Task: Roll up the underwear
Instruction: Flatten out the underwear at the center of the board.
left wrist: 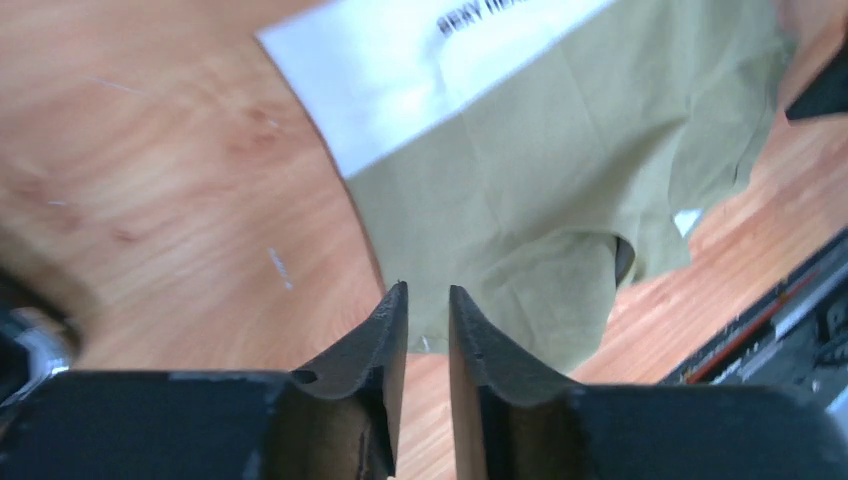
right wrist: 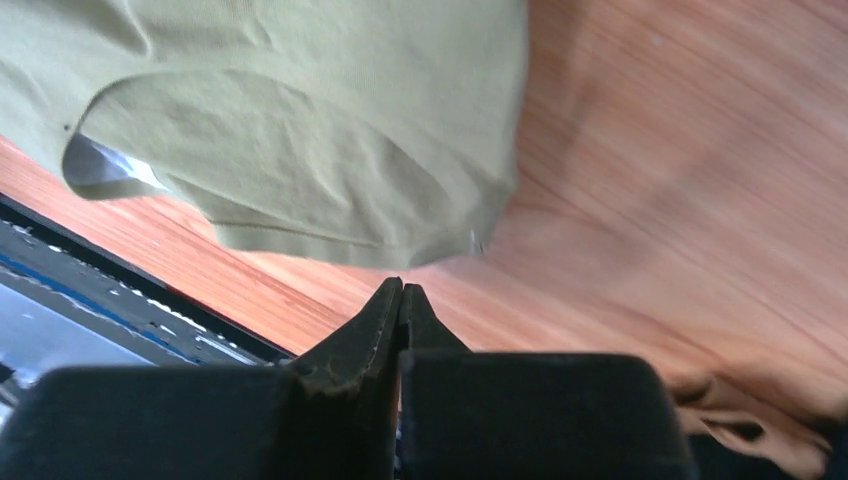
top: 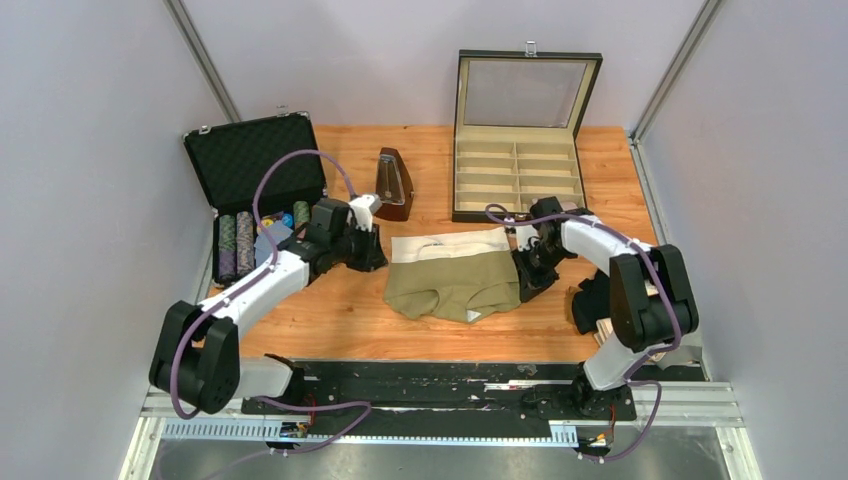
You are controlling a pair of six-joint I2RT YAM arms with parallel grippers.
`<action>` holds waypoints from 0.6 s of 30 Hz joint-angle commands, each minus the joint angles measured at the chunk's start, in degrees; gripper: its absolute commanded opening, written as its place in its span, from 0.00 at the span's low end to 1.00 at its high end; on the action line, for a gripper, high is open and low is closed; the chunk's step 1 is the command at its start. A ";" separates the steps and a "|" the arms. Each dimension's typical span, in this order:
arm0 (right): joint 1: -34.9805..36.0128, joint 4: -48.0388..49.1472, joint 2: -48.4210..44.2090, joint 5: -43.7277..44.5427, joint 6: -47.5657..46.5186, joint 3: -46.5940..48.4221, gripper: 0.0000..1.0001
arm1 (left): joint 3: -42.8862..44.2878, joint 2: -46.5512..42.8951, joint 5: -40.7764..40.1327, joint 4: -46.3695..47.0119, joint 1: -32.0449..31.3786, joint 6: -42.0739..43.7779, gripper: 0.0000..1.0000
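Note:
The olive-khaki underwear (top: 455, 285) lies spread flat on the wooden table, its pale waistband (top: 450, 246) on the far side. In the left wrist view the underwear (left wrist: 560, 170) fills the upper right. My left gripper (top: 377, 257) hovers just off its left edge. That gripper (left wrist: 428, 290) is open by a narrow gap with nothing in it. My right gripper (top: 522, 276) sits at the cloth's right edge. Its own view shows this gripper (right wrist: 402, 285) shut and empty, just short of the hem of the underwear (right wrist: 300, 120). More underwear (top: 590, 300), black and beige, lies piled under the right arm.
An open black case (top: 255, 165) with stacks of chips stands at the back left. A dark metronome (top: 394, 185) is beside it. An open compartment box (top: 517, 175) stands at the back right. A black rail (top: 450, 375) runs along the table's near edge.

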 commanded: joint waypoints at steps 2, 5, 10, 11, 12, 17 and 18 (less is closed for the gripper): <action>-0.58 -4.28 -7.80 4.69 -3.34 3.98 0.03 | 4.37 -1.98 -4.29 -0.75 4.96 1.85 0.43; -2.12 -4.11 -10.16 1.03 -1.82 8.36 0.08 | 7.46 -0.15 -2.58 -2.97 7.17 1.69 0.59; -4.96 2.86 -6.66 -3.42 5.16 14.91 0.40 | 13.58 8.16 0.45 -2.52 8.05 3.75 0.68; -5.57 4.47 -6.03 -2.96 6.91 16.29 0.41 | 14.36 11.23 0.11 -2.06 8.04 1.54 0.68; -6.40 5.45 -5.78 -2.52 8.50 18.08 0.42 | 15.87 12.62 0.11 -0.93 8.04 0.01 0.68; -7.26 18.82 -10.12 3.29 13.54 18.55 0.62 | 18.69 19.07 -4.00 0.93 7.89 -7.79 0.68; -7.25 22.43 -10.11 2.65 14.46 16.85 0.68 | 18.38 19.57 -4.14 2.28 7.70 -7.99 0.67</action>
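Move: The waistband's left end is some 10 cm ahead of the left hand, 2 cm to its right and 8 cm below, with the metronome about 10 cm beyond it. From the right hand, almost down at the table by the underwear's near right corner, the waistband's right end is about 15 cm ahead and 3 cm left; the black clothes lie about 14 cm to this hand's right, roughly level with it. The right hand leaves the underwear's near right corner, first lifting and then sweeping forward and up, about 14 cm out and 12 cm high, shut fingers opening past half and swinging forward nearly 30 degrees, to end high near the waistband's right end. Meanwhile the left hand opens wide and arcs about 9 cm forward and slightly left towards the waistband's left end, rising, then sinking. ##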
